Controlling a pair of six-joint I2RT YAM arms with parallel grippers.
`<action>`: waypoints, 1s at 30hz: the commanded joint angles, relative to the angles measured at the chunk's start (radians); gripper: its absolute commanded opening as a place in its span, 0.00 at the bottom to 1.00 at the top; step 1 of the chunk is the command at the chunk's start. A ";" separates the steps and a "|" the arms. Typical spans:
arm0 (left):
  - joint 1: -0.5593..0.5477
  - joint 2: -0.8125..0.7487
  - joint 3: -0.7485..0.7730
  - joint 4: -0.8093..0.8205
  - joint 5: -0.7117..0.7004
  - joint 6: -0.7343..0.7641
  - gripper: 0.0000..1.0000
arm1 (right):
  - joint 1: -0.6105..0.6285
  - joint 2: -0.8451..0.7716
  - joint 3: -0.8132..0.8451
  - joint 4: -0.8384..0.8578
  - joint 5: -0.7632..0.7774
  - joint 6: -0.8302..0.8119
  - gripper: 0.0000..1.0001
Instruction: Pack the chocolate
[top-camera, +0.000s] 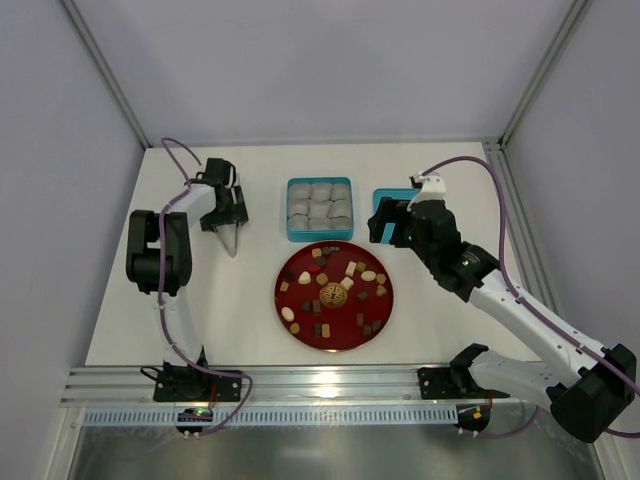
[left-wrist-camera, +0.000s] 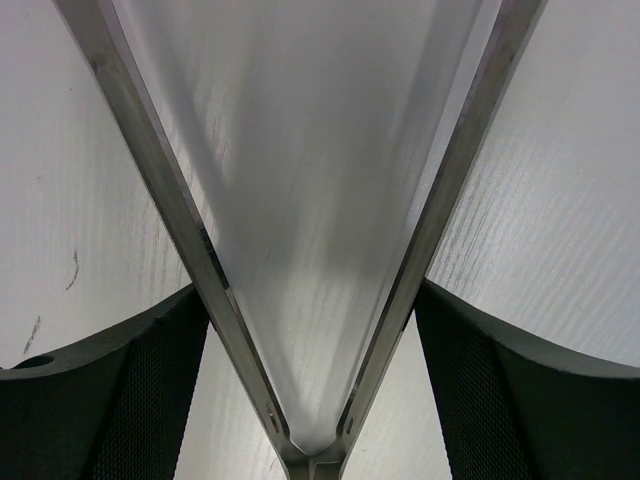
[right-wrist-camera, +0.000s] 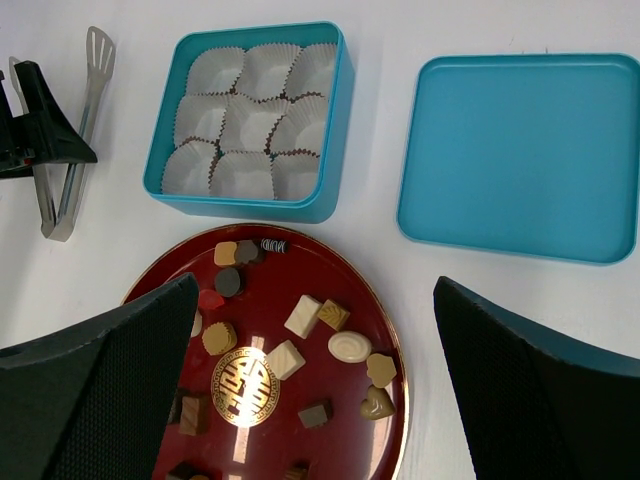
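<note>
The chocolate (top-camera: 350, 268) lies as several small brown, tan, cream and red pieces (right-wrist-camera: 303, 315) on a round red plate (top-camera: 290, 312). A teal box (top-camera: 290, 210) of empty white paper cups (right-wrist-camera: 250, 120) stands just behind the plate. My left gripper (top-camera: 232, 225) is left of the box, over metal tongs (top-camera: 233, 247) lying on the table. Its fingertips (left-wrist-camera: 195, 300) touch the outer edges of the two spread tong arms (left-wrist-camera: 145, 165). My right gripper (top-camera: 385, 225) hangs open above the teal lid, holding nothing.
The teal lid (right-wrist-camera: 520, 150) lies flat to the right of the box, partly under my right gripper in the top view. A gold emblem (right-wrist-camera: 245, 385) marks the plate's centre. Enclosure walls close in the white table at the back and sides.
</note>
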 joint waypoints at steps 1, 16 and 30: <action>0.006 0.036 0.003 -0.023 -0.051 0.002 0.80 | 0.002 -0.026 0.000 0.030 0.009 0.008 1.00; 0.004 0.025 -0.022 -0.032 -0.036 -0.075 0.71 | 0.000 -0.013 0.000 0.038 -0.007 0.023 1.00; -0.013 -0.067 -0.033 -0.068 -0.031 -0.103 0.57 | 0.002 -0.006 0.000 0.041 -0.018 0.028 1.00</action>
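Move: The tongs already stand between the left hand's open fingers, flat on the table: their middle is about 3 cm ahead of the hand and some 1 cm lower, roughly level with it sideways. The box of paper cups stands some 26 cm to the hand's right and 3 cm farther out; the red plate lies about 28 cm right and 20 cm back. From the right hand the tongs are roughly 17 cm ahead, 40 cm left and 21 cm down. Staying low, nearly in place, the left hand shuts its fingers by about a quarter of their range, the tips still on the outer sides of the tongs' two arms, pressing them towards each other. Midway it starts turning some 5 degrees counter-clockwise, and at the very end draws back about half a centimetre. ##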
